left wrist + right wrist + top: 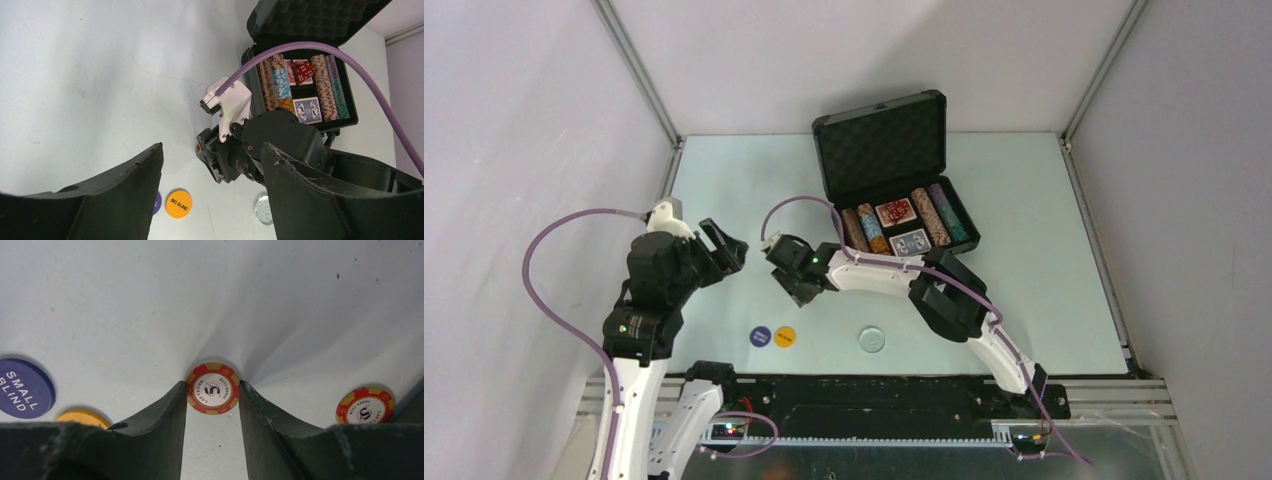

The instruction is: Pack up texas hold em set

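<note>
The black case stands open at the back with its foam lid up. Inside are rows of striped chips, two card decks and red dice. A red-and-yellow "5" poker chip lies flat on the table. My right gripper is low over it, with its fingers part open, not yet gripping it. A second red chip lies to the right. My left gripper hovers open and empty at the left, facing the right arm.
Three round buttons lie near the front edge: a blue SMALL BLIND button, an orange BIG BLIND button and a clear button. The right arm stretches across the middle. Grey walls close in the table on three sides.
</note>
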Robot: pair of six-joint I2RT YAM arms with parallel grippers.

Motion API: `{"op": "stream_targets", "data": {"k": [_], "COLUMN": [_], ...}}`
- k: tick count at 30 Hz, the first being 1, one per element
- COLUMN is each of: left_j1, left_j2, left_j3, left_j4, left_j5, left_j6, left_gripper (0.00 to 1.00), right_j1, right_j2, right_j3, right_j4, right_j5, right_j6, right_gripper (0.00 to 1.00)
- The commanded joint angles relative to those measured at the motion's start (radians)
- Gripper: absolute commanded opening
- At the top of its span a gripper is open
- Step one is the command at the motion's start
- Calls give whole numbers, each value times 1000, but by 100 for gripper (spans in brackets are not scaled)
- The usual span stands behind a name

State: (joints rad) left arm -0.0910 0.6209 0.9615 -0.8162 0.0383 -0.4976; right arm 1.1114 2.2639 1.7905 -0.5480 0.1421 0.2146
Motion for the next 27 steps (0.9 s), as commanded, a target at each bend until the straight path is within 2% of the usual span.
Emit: {"op": "stream_targets", "data": {"k": [1,18,22,27], "left_j1": [7,8,8,7], "left_j2": [-4,7,7,3], "left_j3": [-1,-3,-4,-10], "left_j4": [31,36,41,44], "left_j5": [10,14,19,23], "left_j6": [-5,-14,-16,-21], "left_gripper": [77,77,77,77], "right_j1": [-14,-57,-73,-57], "right_j2": [-84,-240,-243,-154], "right_j3": [-12,-112,-143,-76], "right_j4": [11,40,62,35], "right_j5": [6,-11,-63,-96], "right_j6": [-12,9,12,16], "right_gripper": [45,50,57,69]}}
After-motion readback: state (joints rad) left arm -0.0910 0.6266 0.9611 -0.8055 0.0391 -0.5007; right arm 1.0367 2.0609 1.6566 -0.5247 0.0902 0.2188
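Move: My right fingertips are down at the edges of a red 5 chip, which sits right between them at table level. The other red chip, beside the case, lies about 5 cm ahead and 8 cm right; the case's middle is some 17 cm ahead and 22 cm right. The big blind is roughly 9 cm back and 5 cm left. From my idle left hand that case-side chip is about 8 cm ahead, 19 cm right and 24 cm below. I free my right fingertips from the red chip's edges and rise about 5.5 cm, mostly straight up at first, then drift some 3 cm right and a little forward towards the red chip beside the case. My fingers keep pointing down and spread wider, mainly near the end. ##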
